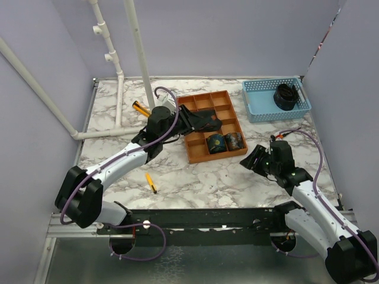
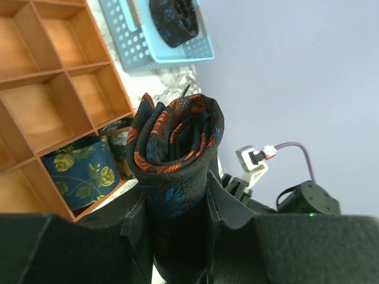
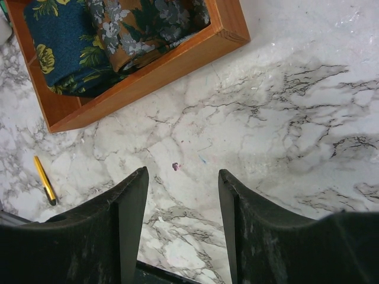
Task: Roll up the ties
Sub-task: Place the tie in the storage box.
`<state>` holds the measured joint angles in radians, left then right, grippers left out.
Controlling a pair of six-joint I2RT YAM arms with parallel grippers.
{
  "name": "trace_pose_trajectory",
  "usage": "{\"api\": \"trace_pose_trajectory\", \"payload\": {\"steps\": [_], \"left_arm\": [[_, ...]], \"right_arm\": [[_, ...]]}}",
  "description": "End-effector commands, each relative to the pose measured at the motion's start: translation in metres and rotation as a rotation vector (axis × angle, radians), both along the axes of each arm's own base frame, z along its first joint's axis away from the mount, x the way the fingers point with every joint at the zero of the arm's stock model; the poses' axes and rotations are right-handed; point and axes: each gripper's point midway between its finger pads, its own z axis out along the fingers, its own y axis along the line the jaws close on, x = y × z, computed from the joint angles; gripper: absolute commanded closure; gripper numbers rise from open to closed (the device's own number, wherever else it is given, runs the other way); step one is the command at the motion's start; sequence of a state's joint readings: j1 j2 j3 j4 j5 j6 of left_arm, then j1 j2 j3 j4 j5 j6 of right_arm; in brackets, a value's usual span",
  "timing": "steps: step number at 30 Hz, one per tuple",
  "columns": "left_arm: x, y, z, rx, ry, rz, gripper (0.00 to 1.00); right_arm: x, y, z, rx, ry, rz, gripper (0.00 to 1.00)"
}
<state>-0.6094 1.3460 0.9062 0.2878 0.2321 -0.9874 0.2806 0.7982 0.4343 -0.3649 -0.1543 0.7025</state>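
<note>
My left gripper (image 2: 177, 207) is shut on a rolled tie (image 2: 177, 136), a dark coil with orange-red and blue leaves that stands up between the fingers. From above, the left gripper (image 1: 207, 122) hovers with it over the middle of the brown compartment tray (image 1: 204, 100). Two rolled ties sit in the tray's near compartments: a navy one with yellow flowers (image 1: 216, 143) (image 3: 59, 41) and a brown flowered one (image 1: 235, 141) (image 3: 142, 23). Another dark tie coil (image 1: 286, 96) lies in the blue basket (image 1: 260, 106). My right gripper (image 1: 253, 160) (image 3: 183, 177) stands open and empty over the marble, near the tray's front right corner.
A yellow pen (image 1: 151, 183) (image 3: 44, 180) lies on the marble in front of the tray. An orange-yellow tool (image 1: 141, 109) rests at the back left beside white pipes (image 1: 118, 77). Lilac walls enclose the table on three sides.
</note>
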Motion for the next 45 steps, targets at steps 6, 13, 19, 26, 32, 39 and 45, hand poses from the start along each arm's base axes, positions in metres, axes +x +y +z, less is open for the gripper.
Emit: {"api": "trace_pose_trajectory", "payload": {"steps": [6,13,19,26,32,39,45], "left_arm": [[0.001,-0.005,-0.085,0.107,0.131,-0.022,1.00],[0.000,0.007,-0.140,0.287,0.227,-0.012,1.00],[-0.004,0.018,-0.173,0.397,0.303,-0.001,1.00],[-0.005,0.023,-0.196,0.467,0.360,0.000,1.00],[-0.004,0.024,-0.207,0.518,0.393,-0.013,1.00],[-0.002,0.022,-0.211,0.575,0.395,-0.015,1.00],[-0.002,0.024,-0.216,0.706,0.377,-0.001,1.00]], "right_arm": [[-0.006,-0.004,-0.007,-0.019,0.028,-0.012,0.46],[-0.007,-0.004,-0.006,-0.018,0.026,-0.011,0.46],[-0.007,-0.004,-0.005,-0.018,0.023,-0.011,0.46],[-0.007,-0.004,-0.005,-0.018,0.022,-0.012,0.46],[-0.007,-0.004,-0.005,-0.016,0.019,-0.016,0.46],[-0.006,-0.004,-0.005,-0.015,0.018,-0.017,0.46],[-0.006,-0.004,-0.006,-0.013,0.018,-0.017,0.46]]}}
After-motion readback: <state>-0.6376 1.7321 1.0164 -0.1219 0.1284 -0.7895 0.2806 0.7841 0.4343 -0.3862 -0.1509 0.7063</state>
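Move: Almost straight under the left hand, some 23 cm below it, lies the empty near-left cell of the storage box, meant for the held tie. The blue floral tie sits in the next cell, about 7 cm to the right and 1 cm ahead of the hand; the brown floral tie lies about 14 cm right and 2 cm ahead, both 22 cm down. From the idle right hand the empty cell is about 20 cm left, 7 cm ahead and 7 cm lower. Straight down, about 20 cm, the left hand brings the rolled black-and-orange tie into the box's near-left cell, fast at first and then easing in slowly. On the way the wrist tips the fingers from nearly level to steeply downward, some 40 degrees, still pointing forward-right, while they keep their pinch on the roll. ##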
